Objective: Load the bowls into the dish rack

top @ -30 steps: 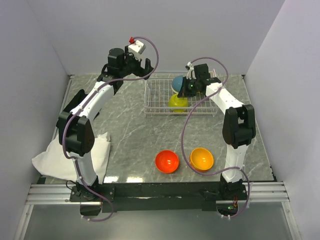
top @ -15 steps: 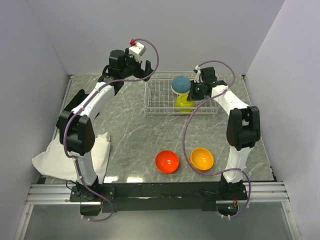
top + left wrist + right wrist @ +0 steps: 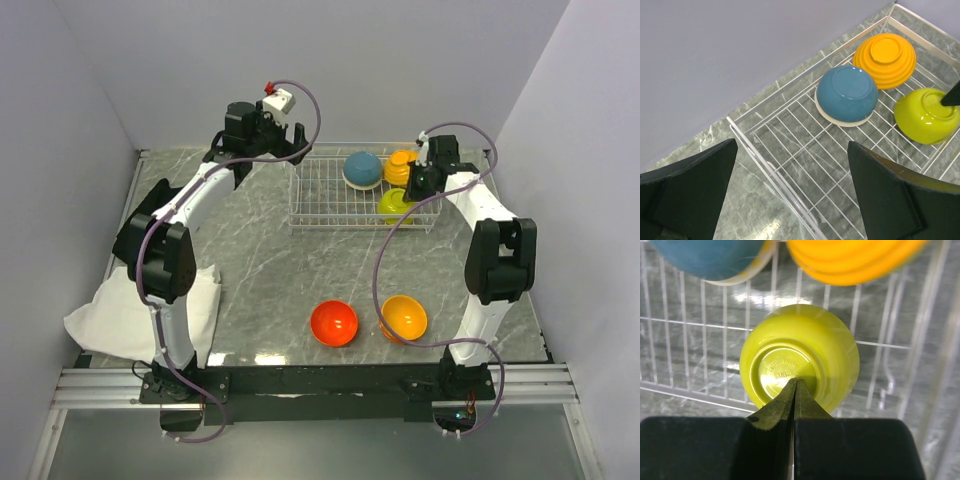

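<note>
The dish rack [image 3: 320, 196] stands at the back of the table. Three bowls lie upside down in its right half: a teal-blue bowl [image 3: 361, 168], an orange bowl [image 3: 400, 166] and a lime green bowl [image 3: 392, 206]. My right gripper [image 3: 795, 381] is shut, its tips pressed on the upturned base of the lime green bowl [image 3: 800, 360]. My left gripper [image 3: 790, 200] hangs open above the rack's left edge [image 3: 771, 176], holding nothing. Two more bowls sit upright on the table in front: an orange-red one [image 3: 334, 323] and an orange one [image 3: 404, 317].
A white cloth [image 3: 130, 315] lies crumpled at the front left beside the left arm's base. Grey walls close in the back and both sides. The rack's left half [image 3: 805, 145] holds no bowls.
My right gripper has travelled to the right along the rack, and the lime green bowl has slid right with it. The orange bowl in the rack has come into view. The left arm shifted slightly.
</note>
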Action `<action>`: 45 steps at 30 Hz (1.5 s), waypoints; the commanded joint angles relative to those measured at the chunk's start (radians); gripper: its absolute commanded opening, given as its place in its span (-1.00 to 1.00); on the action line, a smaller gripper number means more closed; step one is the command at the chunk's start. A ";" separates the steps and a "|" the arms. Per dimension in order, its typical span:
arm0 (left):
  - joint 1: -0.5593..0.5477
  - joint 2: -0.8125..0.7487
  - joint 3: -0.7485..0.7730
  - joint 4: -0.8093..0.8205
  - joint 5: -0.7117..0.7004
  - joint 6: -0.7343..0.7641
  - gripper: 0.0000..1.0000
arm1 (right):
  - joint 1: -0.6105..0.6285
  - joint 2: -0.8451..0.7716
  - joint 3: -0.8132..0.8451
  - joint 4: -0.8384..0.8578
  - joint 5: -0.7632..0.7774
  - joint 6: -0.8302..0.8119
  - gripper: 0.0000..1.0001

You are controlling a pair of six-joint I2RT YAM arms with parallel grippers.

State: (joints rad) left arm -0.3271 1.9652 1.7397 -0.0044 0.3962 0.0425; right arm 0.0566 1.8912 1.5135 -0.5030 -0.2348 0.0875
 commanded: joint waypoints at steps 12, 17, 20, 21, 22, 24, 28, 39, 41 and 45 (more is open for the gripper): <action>0.000 -0.026 0.084 0.053 0.033 -0.009 0.99 | -0.003 -0.197 -0.039 0.050 -0.144 -0.129 -0.85; 0.006 -0.095 0.092 0.043 0.004 0.002 0.99 | 0.089 -0.413 -0.189 0.218 -0.280 -0.291 -0.41; 0.014 -0.164 0.066 0.008 -0.077 0.017 0.99 | 0.164 -0.483 -0.222 0.088 -0.411 -0.512 -0.28; 0.019 -0.184 0.034 0.007 -0.101 0.017 0.99 | 0.227 -0.497 -0.229 0.042 -0.434 -0.572 -0.28; 0.023 -0.207 0.012 -0.027 -0.124 0.017 0.99 | 0.254 -0.507 -0.248 -0.003 -0.442 -0.677 -0.28; 0.049 -0.291 -0.088 -0.031 -0.155 0.004 0.99 | 0.332 -0.540 -0.275 -0.110 -0.443 -0.751 -0.27; 0.131 -0.519 -0.285 -0.058 -0.129 -0.024 0.99 | 0.480 -0.631 -0.418 -0.193 -0.387 -0.946 -0.23; 0.263 -0.945 -0.709 -0.120 -0.097 -0.019 0.99 | 0.907 -0.834 -0.690 -0.327 -0.248 -1.102 -0.14; 0.286 -0.977 -0.730 -0.121 -0.085 -0.027 0.99 | 0.942 -0.854 -0.722 -0.309 -0.227 -1.083 -0.14; 0.309 -1.005 -0.735 -0.128 -0.077 -0.030 0.99 | 0.963 -0.856 -0.763 -0.263 -0.193 -1.080 -0.14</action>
State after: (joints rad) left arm -0.0345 0.9951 1.0084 -0.1345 0.2893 0.0360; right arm 0.9993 1.0481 0.7815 -0.8001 -0.4934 -0.9745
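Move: The red bowl stands about 31 cm back and 20 cm to the left of the right hand, some 8 cm lower; the yellow bowl is about 30 cm back, 3 cm left and 7 cm lower. The green bowl lies under the right fingertips, its middle 1 cm ahead, 1 cm left and 3 cm lower, with the rack's orange bowl 10 cm straight ahead. From the left hand, the red bowl is roughly 38 cm back, 10 cm right and 23 cm lower. Slide the shut right fingertips another 2 cm right on the green bowl's upturned base, then lift them off and swing back about 39 cm over the near-side bowls, arching up and down again while turning some 110 degrees counter-clockwise and opening the fingers not quite halfway. Retract the open left gripper back and left from the rack, net about 6 cm up. ##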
